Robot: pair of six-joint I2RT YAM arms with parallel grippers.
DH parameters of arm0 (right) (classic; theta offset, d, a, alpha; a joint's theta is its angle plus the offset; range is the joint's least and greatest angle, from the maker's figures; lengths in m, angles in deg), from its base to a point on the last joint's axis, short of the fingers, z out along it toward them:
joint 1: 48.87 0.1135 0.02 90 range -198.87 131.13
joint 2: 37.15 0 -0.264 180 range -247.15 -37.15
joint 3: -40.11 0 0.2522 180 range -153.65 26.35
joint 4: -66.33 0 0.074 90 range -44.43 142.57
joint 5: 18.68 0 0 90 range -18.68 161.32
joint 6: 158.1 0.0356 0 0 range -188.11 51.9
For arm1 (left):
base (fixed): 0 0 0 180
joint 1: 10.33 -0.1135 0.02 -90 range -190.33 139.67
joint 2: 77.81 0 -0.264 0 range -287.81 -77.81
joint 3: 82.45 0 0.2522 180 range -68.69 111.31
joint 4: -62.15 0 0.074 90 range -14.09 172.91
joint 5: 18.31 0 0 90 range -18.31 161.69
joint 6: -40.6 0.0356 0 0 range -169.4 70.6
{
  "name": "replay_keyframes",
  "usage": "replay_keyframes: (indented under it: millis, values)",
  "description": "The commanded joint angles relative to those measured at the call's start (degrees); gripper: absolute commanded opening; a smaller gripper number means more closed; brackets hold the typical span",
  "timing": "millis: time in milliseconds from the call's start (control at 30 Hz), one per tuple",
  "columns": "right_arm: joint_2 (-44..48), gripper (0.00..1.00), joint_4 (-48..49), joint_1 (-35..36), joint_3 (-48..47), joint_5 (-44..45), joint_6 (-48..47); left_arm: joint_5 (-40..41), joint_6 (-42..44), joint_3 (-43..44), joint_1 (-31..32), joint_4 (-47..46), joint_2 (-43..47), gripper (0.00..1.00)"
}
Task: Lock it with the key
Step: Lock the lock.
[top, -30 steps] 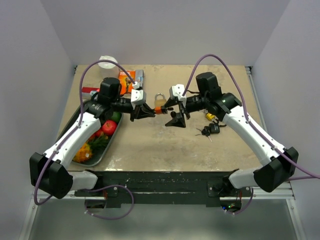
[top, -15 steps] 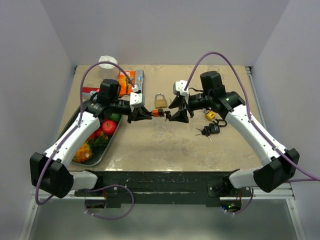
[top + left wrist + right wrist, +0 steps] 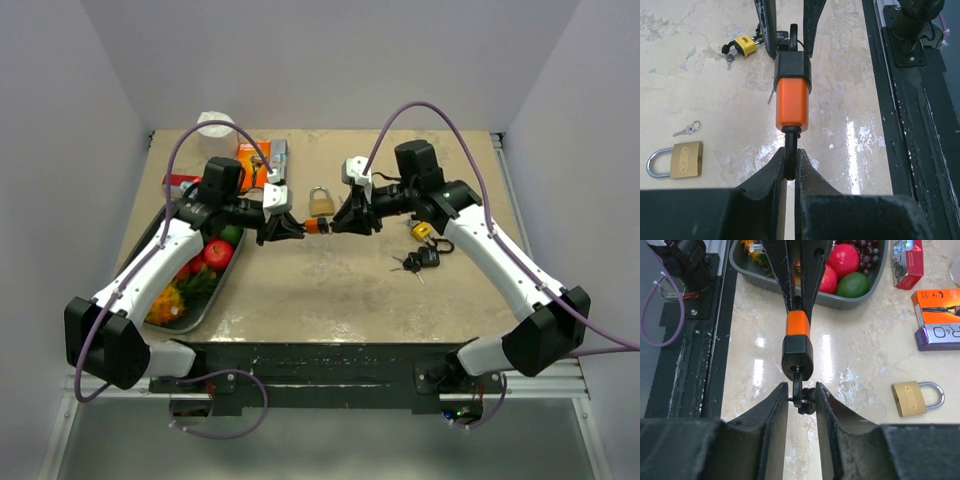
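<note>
An orange padlock [image 3: 315, 227] with a black base hangs in the air above the table's middle. My left gripper [image 3: 789, 155] is shut on its black shackle [image 3: 789, 160]. In the left wrist view the padlock [image 3: 791, 102] points away from the fingers. A black key [image 3: 798, 390] sticks out of the keyhole in the padlock's base [image 3: 798, 357], with a second key on its ring beside it. My right gripper [image 3: 801, 387] brackets these keys. Its jaws stand narrow, a small gap showing on the left side. From above, the right gripper [image 3: 338, 225] faces the left gripper [image 3: 297, 229].
A brass padlock [image 3: 320, 203] lies behind the grippers, a small silver key [image 3: 687, 130] near it. A yellow padlock [image 3: 421, 232] and black keys [image 3: 418, 260] lie to the right. The fruit tray [image 3: 205, 300] and boxes [image 3: 252, 160] fill the left.
My right gripper's jaws have narrowed around the key. The left gripper has kept its hold on the shackle.
</note>
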Motion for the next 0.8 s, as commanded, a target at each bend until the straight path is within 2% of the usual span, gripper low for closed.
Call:
replay_keyframes:
  millis: [0, 33, 167, 367, 633, 700, 767]
  values:
    - [-0.30, 0.26, 1.66, 0.91, -1.35, 0.01, 0.83, -2.27, 2.28, 3.32, -0.10, -1.42, -0.17, 0.00]
    - [-0.31, 0.23, 1.48, 0.99, -1.35, 0.27, 0.74, -2.35, 2.55, 3.59, -0.10, -1.33, -0.35, 0.00]
    - [-0.57, 0.00, 1.57, 1.08, -1.70, 0.45, 0.74, -2.18, 3.86, 3.50, -0.10, 0.68, -0.52, 0.00]
    - [-0.48, 0.00, 0.69, 0.12, -1.70, 1.15, 2.23, -1.12, 8.08, 1.05, -3.86, 4.11, -1.14, 0.00]
    - [-1.36, 0.00, 1.21, -3.22, -1.35, 0.37, 4.34, -0.33, 23.44, -1.15, -12.22, 17.46, -4.39, 0.00]
    - [-2.41, 0.00, 3.57, -3.22, -0.91, 0.71, 5.74, 0.37, 24.87, -1.68, -14.76, 18.44, -4.65, 0.00]
    - [-3.64, 0.00, 8.05, -3.14, 1.18, 1.68, 11.61, 0.55, 25.22, -2.21, -17.48, 18.97, -4.48, 0.00]
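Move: My left hand holds the orange padlock by its shackle, the body about 4 cm to that hand's right and 1 cm lower; the key stuck in it lies some 7 cm right and 2 cm lower. The key's head is already between my right hand's part-open fingers, about 1 cm left of their midpoint; from that hand the orange padlock is about 5 cm left and 1 cm up. On the table, the brass padlock lies some 16 cm ahead and 4 cm left of my right hand, about 20 cm below. I shut my right fingers from about a third open onto the key's head while both hands stay almost in place. Then my left hand, keeping its pinch on the shackle, draws the orange padlock off the key, going about 8 cm left and, increasingly, 7 cm down with some forward, its fingertips dipping about 10 degrees. My right hand keeps the key and eases 2 cm forward and slightly right. ##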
